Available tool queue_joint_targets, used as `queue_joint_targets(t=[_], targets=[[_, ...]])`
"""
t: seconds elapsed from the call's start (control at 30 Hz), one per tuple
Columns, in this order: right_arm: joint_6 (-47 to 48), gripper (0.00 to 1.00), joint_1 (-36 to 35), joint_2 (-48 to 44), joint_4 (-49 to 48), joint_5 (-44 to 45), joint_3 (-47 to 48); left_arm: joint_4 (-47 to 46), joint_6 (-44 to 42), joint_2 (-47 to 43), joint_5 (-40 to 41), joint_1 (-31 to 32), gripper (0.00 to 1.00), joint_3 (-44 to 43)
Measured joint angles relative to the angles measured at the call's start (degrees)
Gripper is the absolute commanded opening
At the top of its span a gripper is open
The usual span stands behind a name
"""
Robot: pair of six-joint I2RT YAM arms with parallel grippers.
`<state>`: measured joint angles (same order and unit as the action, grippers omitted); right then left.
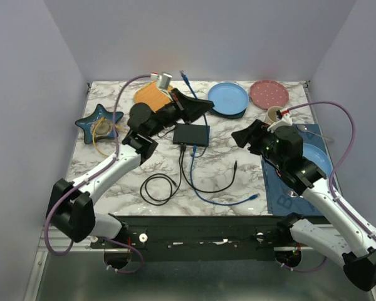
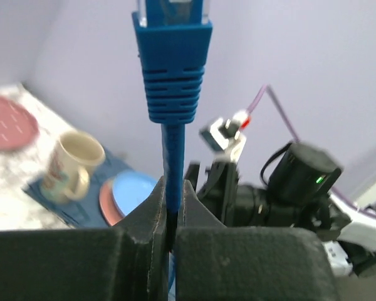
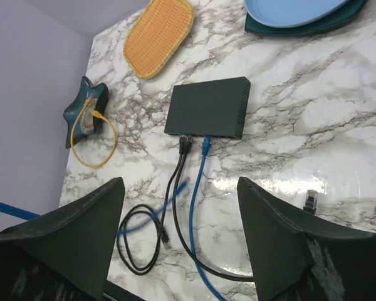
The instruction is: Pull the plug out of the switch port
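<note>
The switch (image 1: pixel 191 133) (image 3: pixel 210 106) is a flat black box lying mid-table. Two black plugs (image 3: pixel 185 143) and a blue plug (image 3: pixel 206 144) sit in its near edge. My left gripper (image 1: pixel 197 103) (image 2: pixel 171 194) hovers just behind the switch, shut on a blue cable right below its plug (image 1: pixel 182 73) (image 2: pixel 172 56). That plug points up, free in the air. My right gripper (image 1: pixel 243 136) (image 3: pixel 178 185) hangs open and empty to the right of the switch, above the cables.
A coiled black cable (image 1: pixel 158 188) and a loose blue cable end (image 1: pixel 255 196) lie in front of the switch. Behind it are an orange woven tray (image 1: pixel 153 94), blue plate (image 1: pixel 228 98) and pink plate (image 1: pixel 268 94). A star dish (image 1: pixel 99 122) sits left; a mug (image 1: pixel 274 115) and blue mat (image 1: pixel 297 182) right.
</note>
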<state>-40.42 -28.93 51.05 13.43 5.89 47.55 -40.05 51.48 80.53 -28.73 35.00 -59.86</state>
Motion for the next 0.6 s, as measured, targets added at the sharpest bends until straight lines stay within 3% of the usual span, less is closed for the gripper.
queue_joint_targets(t=[0.3, 0.4, 0.5, 0.6], targets=[[-0.4, 0.79, 0.0, 1.3, -0.6, -0.4, -4.0, -4.0, 4.9, -5.9, 1.1, -15.1, 0.0, -0.5], [-0.5, 0.79, 0.0, 1.5, -1.0, -0.7, -4.9, 11.6, -0.4, -5.6, 6.6, -17.0, 0.0, -7.2], [-0.5, 0.79, 0.0, 1.6, -1.6, -0.9, -5.5, 29.9, -7.0, -4.7, 18.6, -18.3, 0.0, -18.2], [-0.5, 0.79, 0.0, 1.9, -2.2, -1.2, -5.8, 41.6, -9.9, -3.3, 28.5, -22.8, 0.0, -26.2]])
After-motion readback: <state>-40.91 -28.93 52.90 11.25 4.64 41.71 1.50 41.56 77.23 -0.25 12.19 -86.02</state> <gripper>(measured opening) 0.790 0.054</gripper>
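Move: The star-shaped dish, where the yellow cable already lies, is about 48 cm to the left of the left hand, 20 cm farther out and some 36 cm below it. At nearly the same depth, the switch is 16 cm ahead and 8 cm left, and the woven tray 35 cm ahead and 25 cm left. From the right hand, the dish is roughly 60 cm left, 20 cm ahead and 24 cm down; the switch is 18 cm left and 16 cm ahead. The unplugged blue cable, still pinched near one plug, is swept high through the air by the left hand, about 22 cm left, then increasingly forward and rising somewhat, away from the switch and towards the star dish. The wrist swings some 50 degrees counter-clockwise with the fingers kept shut. The empty right hand sinks about 5 cm, fingers still wide. ##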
